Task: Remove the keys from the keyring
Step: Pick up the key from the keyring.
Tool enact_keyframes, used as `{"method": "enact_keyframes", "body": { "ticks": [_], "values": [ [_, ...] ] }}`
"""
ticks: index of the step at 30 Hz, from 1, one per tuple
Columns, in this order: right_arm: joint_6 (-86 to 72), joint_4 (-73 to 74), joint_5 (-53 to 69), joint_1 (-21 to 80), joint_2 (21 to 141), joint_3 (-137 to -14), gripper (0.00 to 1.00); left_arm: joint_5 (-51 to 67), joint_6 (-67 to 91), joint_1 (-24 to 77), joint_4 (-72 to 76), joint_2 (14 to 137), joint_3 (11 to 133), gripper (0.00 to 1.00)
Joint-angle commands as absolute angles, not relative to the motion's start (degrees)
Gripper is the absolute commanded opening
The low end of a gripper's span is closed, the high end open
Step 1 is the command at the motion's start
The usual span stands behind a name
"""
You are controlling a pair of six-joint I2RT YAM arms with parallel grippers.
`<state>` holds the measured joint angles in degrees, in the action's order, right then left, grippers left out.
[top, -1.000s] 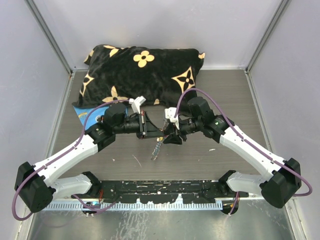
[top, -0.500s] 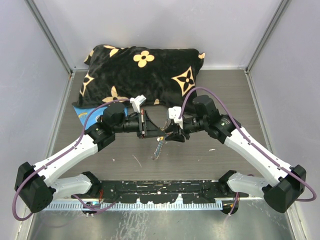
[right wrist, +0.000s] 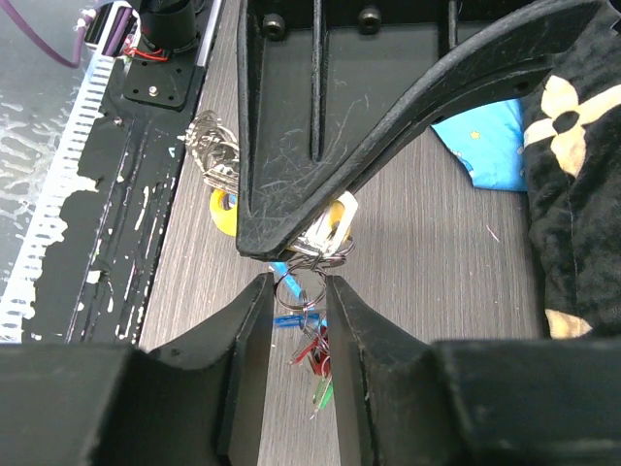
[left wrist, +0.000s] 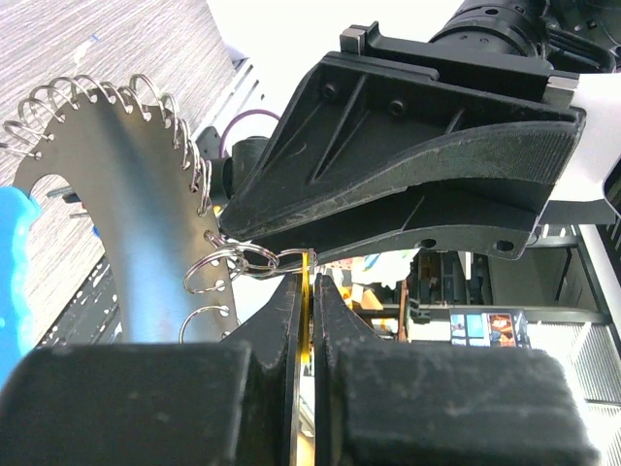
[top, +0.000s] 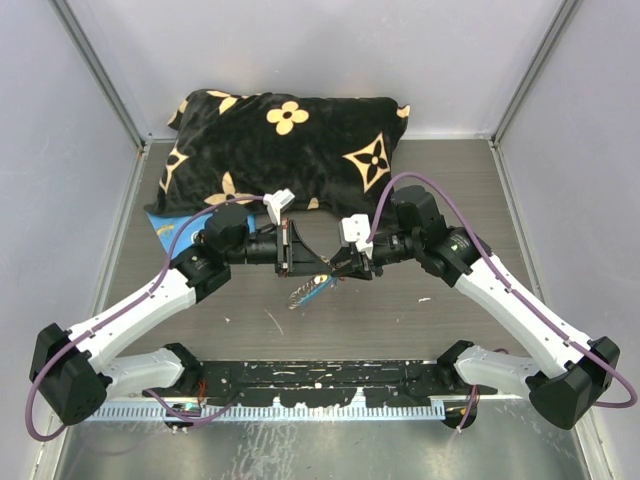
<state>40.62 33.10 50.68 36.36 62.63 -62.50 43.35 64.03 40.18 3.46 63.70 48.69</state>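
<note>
My left gripper is shut on a thin yellow tag that small split rings link to the keyring, a grey metal band edged with wire loops and with one light-blue section. The keyring dangles below both grippers in the top view. My right gripper meets the left tip to tip, its fingers narrowly apart and touching both sides of a small ring. Blue, red and green keys hang from it between the fingers.
A black pillow with gold flowers lies at the back. A blue flat sheet pokes out at its left corner. A black paint-flecked rail runs along the near edge. Grey walls close in both sides.
The right arm has shifted a little to the right and back. The dangling keyring has swung from hanging straight down to slanting left and slightly higher. The left arm has barely moved.
</note>
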Motion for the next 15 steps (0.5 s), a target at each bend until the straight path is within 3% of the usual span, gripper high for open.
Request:
{"method": "enact_keyframes", "body": {
  "ticks": [1,15],
  "values": [
    [41.24,31.68,51.74,36.25,61.71,-63.18,0.32,45.69,65.49,39.83,10.33,63.48,50.88,0.0],
    [40.89,31.56,47.09,36.19,60.5,-63.09,0.07,47.7,66.97,39.03,12.22,63.44,50.33,0.0]
  ]
}}
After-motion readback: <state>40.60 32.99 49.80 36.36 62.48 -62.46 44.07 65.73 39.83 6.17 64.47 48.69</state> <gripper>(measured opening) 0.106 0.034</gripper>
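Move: The small metal ring hangs almost between the right fingertips, about 1 cm left of the right hand point, and some 3 cm right of the left hand and 1 cm below it. The left fingers already hold the yellow key, about 4 cm left of the right hand. From the right hand, the blue handle hangs some 4 cm back, 4 cm left and 9 cm lower, and the red key about 2 cm back, straight below by 10 cm. Staying in place and without turning, the right hand steadily closes its fingers from about a third open to nearly shut, pinching the small metal ring close beside the left fingertips. The left hand keeps its hold on the yellow key and barely stirs, easing up about half a centimetre. ##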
